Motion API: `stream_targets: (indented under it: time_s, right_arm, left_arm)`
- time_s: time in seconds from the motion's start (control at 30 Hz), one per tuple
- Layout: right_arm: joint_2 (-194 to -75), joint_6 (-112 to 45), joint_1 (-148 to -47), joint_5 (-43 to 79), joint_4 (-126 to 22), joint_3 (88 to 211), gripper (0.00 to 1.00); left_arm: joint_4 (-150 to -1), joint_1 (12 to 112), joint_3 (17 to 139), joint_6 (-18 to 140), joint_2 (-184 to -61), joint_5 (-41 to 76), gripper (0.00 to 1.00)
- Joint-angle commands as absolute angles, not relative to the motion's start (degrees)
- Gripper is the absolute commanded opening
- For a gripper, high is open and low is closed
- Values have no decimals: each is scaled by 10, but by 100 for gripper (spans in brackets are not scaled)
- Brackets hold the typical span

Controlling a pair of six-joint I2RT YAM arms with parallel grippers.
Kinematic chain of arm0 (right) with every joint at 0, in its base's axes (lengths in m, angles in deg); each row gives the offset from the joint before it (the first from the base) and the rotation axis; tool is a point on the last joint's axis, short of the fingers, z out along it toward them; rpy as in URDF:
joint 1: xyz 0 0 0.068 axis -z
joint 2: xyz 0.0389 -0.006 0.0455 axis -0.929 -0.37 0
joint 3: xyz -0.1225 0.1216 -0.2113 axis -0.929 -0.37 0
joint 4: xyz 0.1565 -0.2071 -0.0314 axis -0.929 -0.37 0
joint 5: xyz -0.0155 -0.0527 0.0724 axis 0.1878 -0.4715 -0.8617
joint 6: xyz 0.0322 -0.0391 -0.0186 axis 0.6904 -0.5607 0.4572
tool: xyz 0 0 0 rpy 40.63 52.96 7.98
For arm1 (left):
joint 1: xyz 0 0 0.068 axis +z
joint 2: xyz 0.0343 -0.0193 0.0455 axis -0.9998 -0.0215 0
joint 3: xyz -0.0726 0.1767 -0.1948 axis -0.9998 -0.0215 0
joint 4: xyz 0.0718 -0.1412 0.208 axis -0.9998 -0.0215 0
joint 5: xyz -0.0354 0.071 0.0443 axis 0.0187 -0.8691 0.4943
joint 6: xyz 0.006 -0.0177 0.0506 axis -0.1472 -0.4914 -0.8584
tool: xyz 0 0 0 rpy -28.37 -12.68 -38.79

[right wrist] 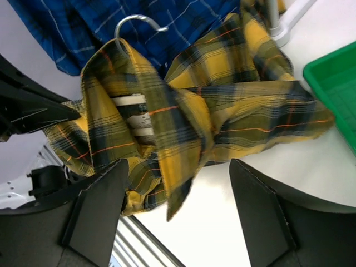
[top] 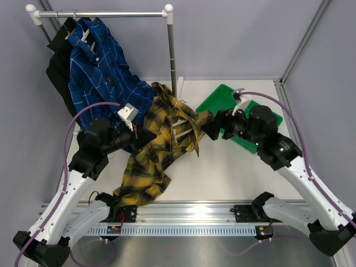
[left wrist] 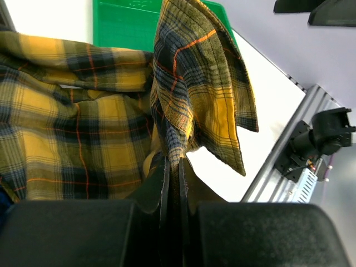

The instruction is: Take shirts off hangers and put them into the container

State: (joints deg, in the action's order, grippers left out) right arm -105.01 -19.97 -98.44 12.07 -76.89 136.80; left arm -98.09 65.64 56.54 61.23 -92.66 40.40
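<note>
The yellow-and-grey plaid shirt [top: 161, 150] hangs over the table between the arms, still on its white hanger [right wrist: 130, 103], whose metal hook [right wrist: 133, 21] sticks out at the collar. My left gripper [left wrist: 173, 164] is shut on a fold of this shirt [left wrist: 67, 128] and holds it up. My right gripper [right wrist: 178, 192] stands open at the shirt's collar side, a collar flap [right wrist: 181, 161] hanging between its fingers without being pinched. The green container [top: 222, 100] lies behind the right gripper [top: 208, 127]. A blue checked shirt [top: 103, 72] and a black shirt [top: 58, 64] hang on the rail.
The metal rail [top: 100, 14] with white caps spans the back left, and its upright post [top: 172, 55] comes down beside the plaid shirt. An aluminium frame rail [top: 189, 217] runs along the near edge. The blue shirt's white hanger [top: 84, 36] shows at its collar.
</note>
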Motion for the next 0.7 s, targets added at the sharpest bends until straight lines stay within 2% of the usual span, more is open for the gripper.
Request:
stream_targets:
  time_s: [0.0, 0.07, 0.2, 0.37, 0.43, 0.53, 0.67]
  right_arm:
    - [-1084, -213, -1061, 221, -719, 1418, 80]
    - [-1114, -229, -1113, 269, -713, 1441, 79]
    - [-1155, -237, -1156, 298, -685, 1459, 71]
    - [-1199, -238, -1180, 306, -666, 1479, 68]
    - [-1221, -239, -1185, 309, -658, 1486, 62]
    - [-1246, -238, -1187, 307, -648, 1491, 61]
    - [-1273, -240, -1186, 314, -638, 1495, 53]
  left_arm:
    - [-902, 655, 561, 605, -921, 381, 0]
    - [-903, 655, 554, 602, -919, 378, 0]
    - [-905, 655, 544, 600, -917, 372, 0]
    - [-910, 655, 541, 598, -914, 371, 0]
    - [-911, 655, 541, 599, -913, 370, 0]
    - [-911, 655, 540, 600, -911, 371, 0]
    - [-911, 655, 539, 601, -909, 370, 0]
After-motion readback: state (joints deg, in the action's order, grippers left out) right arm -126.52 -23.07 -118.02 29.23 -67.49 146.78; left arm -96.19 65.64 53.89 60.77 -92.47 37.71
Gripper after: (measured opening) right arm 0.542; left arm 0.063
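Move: My right hand, empty with its fingers spread, is going for the white hanger inside the yellow shirt: about 13 cm to its left, 4 cm ahead and some 5 cm lower. The green container lies about 24 cm ahead, 17 cm right and 28 cm below; the blue shirt hangs some 37 cm left and 18 cm ahead, roughly 5 cm lower. From my left hand, which already pinches the yellow shirt, the hanger is about 10 cm right, 7 cm ahead and 2 cm lower. I sweep my right hand about 12 cm left, fast at first, then slower and curving some 3 cm forward and slightly down, in to the hanger bars under the hook, narrowing its wide-open fingers to roughly half on the way. My left hand keeps its pinch on the yellow shirt and eases down a centimetre or so, holding the hanger up for the other. ##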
